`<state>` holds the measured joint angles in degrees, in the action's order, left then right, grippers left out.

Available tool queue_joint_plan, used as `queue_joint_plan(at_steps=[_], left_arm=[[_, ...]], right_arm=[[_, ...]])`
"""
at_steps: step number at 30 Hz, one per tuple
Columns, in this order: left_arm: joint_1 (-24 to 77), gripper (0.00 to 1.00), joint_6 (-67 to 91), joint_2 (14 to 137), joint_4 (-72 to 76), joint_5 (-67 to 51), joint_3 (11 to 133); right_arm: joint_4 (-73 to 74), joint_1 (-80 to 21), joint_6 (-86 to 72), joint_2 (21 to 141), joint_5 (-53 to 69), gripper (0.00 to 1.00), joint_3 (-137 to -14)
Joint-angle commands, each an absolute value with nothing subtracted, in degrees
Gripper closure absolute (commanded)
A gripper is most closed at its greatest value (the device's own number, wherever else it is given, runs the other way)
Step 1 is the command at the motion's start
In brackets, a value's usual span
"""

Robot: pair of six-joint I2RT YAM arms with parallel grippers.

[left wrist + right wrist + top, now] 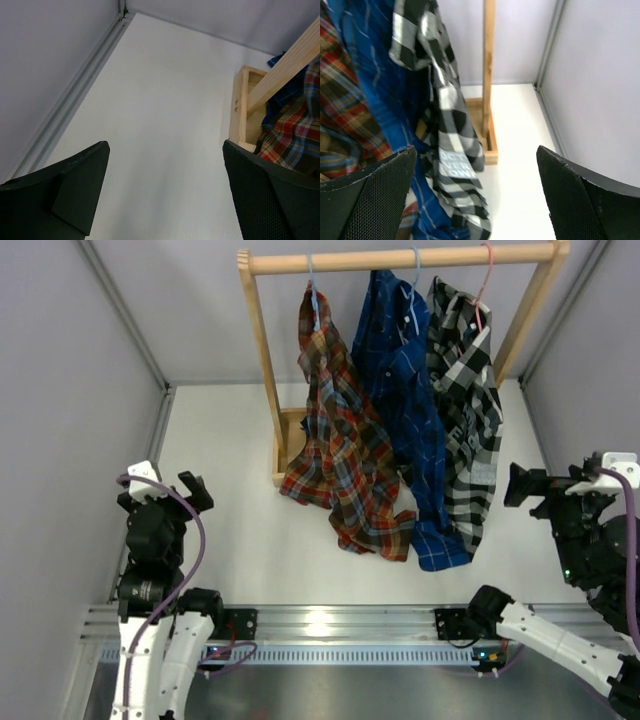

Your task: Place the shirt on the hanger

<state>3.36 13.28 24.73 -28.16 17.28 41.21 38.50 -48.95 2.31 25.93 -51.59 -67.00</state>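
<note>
The red-orange plaid shirt (340, 440) hangs from the light-blue wire hanger (314, 292) at the left of the wooden rail, its lower part trailing on the table. It shows at the right of the left wrist view (292, 135) and at the left of the right wrist view (342, 120). My left gripper (190, 490) is open and empty near the table's left side, away from the shirt; in its wrist view the gripper (165, 190) frames bare table. My right gripper (522, 485) is open and empty at the right, beside the black-and-white shirt; its own view shows the gripper (475, 195) wide apart.
A wooden clothes rack (400, 258) stands at the back, its base (240, 110) on the table. A navy blue plaid shirt (405, 390) and a black-and-white plaid shirt (465, 410) on a pink hanger (485, 280) hang to the right. Grey walls (70, 370) enclose the table.
</note>
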Motion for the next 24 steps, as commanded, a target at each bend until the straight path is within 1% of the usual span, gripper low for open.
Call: queue_joint_plan(at_steps=[1, 4, 8, 13, 24], left_arm=[[3.16, 0.02, 11.52, 20.04, -25.93, 15.04, 40.43], [4.12, 0.02, 10.90, 18.99, -25.93, 12.22, 39.55], [6.15, 0.02, 10.81, 18.28, -26.45, 14.23, 39.73], [6.33, 0.02, 10.99, 15.29, -25.84, 13.01, 37.62], [6.59, 0.02, 11.34, 15.64, -25.84, 13.80, 37.35]], right_arm=[[47.72, -48.43, 0.35, 23.31, -54.40, 0.01, -65.40], [49.66, -48.43, 0.44, 19.71, -54.67, 0.01, -62.32], [49.57, -48.43, -1.65, 15.74, -55.72, 0.01, -57.06], [49.48, -48.43, -2.37, 13.71, -57.21, 0.00, -55.37], [50.62, -48.43, -2.02, 11.16, -60.29, 0.01, -52.56]])
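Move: The plaid shirt hangs already on its hanger, clear of my hands. Its middle is about 34 cm to my right hand's left, 14 cm ahead and 18 cm lower. The blue shirt hangs some 20 cm left and 15 cm ahead of that hand, the black-and-white one about 7 cm left and 16 cm ahead, both roughly 16 cm lower. From my left hand, the plaid shirt lies about 31 cm right, 10 cm ahead and 5 cm lower. With the shirt hung, I let my open, empty right hand sink about 9 cm while it draws off some 4 cm to the right and slightly back, its fingers tipping a little down and turning slightly clockwise. My left hand, also open and empty, bobs up, then settles back down, ending about 2 cm back and 2 cm to the right. I touch nothing with either hand. ##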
